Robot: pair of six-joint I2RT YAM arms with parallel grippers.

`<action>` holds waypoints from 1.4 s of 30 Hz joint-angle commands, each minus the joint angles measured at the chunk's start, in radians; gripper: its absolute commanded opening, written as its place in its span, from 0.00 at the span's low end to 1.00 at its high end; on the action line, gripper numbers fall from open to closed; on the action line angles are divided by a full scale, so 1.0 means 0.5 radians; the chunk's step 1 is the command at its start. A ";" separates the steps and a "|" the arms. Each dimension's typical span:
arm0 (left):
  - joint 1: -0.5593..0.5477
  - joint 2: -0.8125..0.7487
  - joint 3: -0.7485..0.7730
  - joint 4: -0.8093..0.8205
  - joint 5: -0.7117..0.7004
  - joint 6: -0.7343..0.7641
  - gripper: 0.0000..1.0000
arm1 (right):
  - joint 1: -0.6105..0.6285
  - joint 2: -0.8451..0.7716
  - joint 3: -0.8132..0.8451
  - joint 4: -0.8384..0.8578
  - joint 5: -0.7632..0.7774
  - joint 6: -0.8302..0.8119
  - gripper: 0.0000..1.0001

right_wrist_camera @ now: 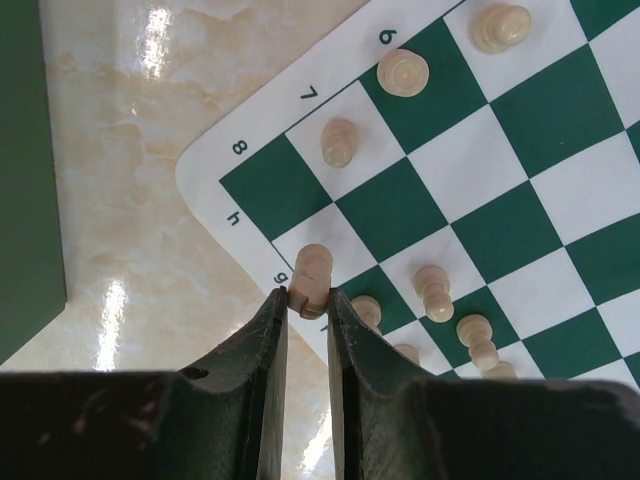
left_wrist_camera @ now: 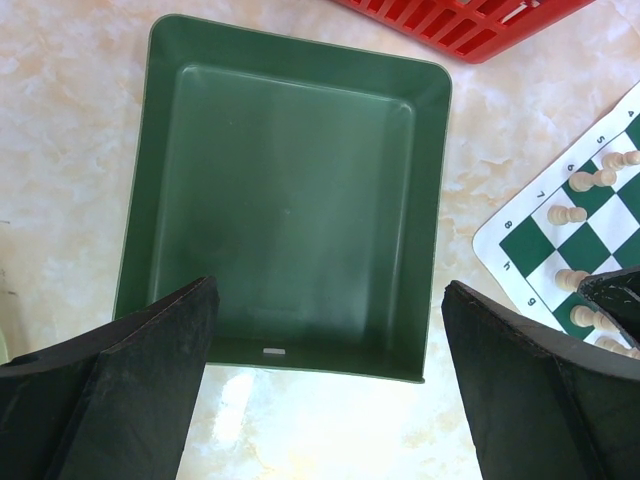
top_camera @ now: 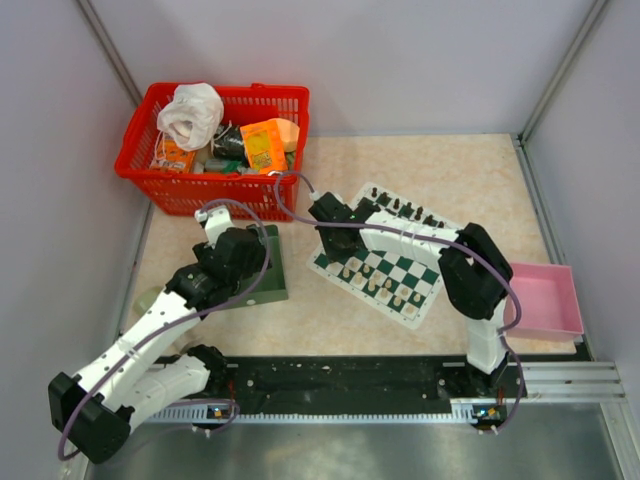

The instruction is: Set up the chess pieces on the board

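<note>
The board [top_camera: 421,316] lies right of centre, a green and white checked mat. Black chess pieces [top_camera: 405,210] stand along its far edge and cream-white ones [top_camera: 372,278] on its near rows. My right gripper [right_wrist_camera: 308,298] is shut on a cream-white piece [right_wrist_camera: 313,270], holding it over the board's [right_wrist_camera: 460,150] corner by the letters g and h. Other white pieces [right_wrist_camera: 340,142] stand on nearby squares. My left gripper [left_wrist_camera: 330,295] hangs open over the near edge of the green tray [left_wrist_camera: 290,190], with nothing between its fingers.
A red basket [top_camera: 215,140] full of odds and ends stands at the back left. A pink tray [top_camera: 545,300] sits at the right edge. The green tray [top_camera: 275,270] lies just left of the board, and its edge [right_wrist_camera: 25,180] is close to my right gripper.
</note>
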 commanded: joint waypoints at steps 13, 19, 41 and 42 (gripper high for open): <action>0.010 0.004 -0.010 0.037 -0.026 -0.019 0.99 | 0.027 0.064 -0.051 0.086 0.024 0.024 0.19; 0.010 0.016 -0.001 0.043 -0.026 -0.010 0.99 | 0.027 0.039 -0.008 0.086 -0.009 0.008 0.29; 0.016 -0.027 -0.007 0.019 -0.051 -0.007 0.99 | -0.126 0.030 0.275 0.061 0.110 -0.022 0.43; 0.016 -0.030 -0.007 0.019 -0.054 -0.010 0.99 | -0.138 0.030 0.281 0.073 0.116 -0.022 0.43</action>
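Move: Just beneath the right hand, which still holds a light chess piece by its top, lies the white square beside the board's corner square, about 4 cm down. The pawn beyond the corner square stands some 4 cm ahead and 1 cm left; the nearest piece on the edge row is roughly 2 cm back and 2 cm right, with another pawn 1 cm ahead and 4 cm right. From the left hand the square lies about 15 cm right, 3 cm ahead and 13 cm down. Lowering straight down by 1.5 cm, the right hand brings the held piece's foot onto the white square, holds still there while the fingers ease open part-way to let go, then lifts some 3 cm and travels about 3.5 cm forward, leaving the piece behind. ##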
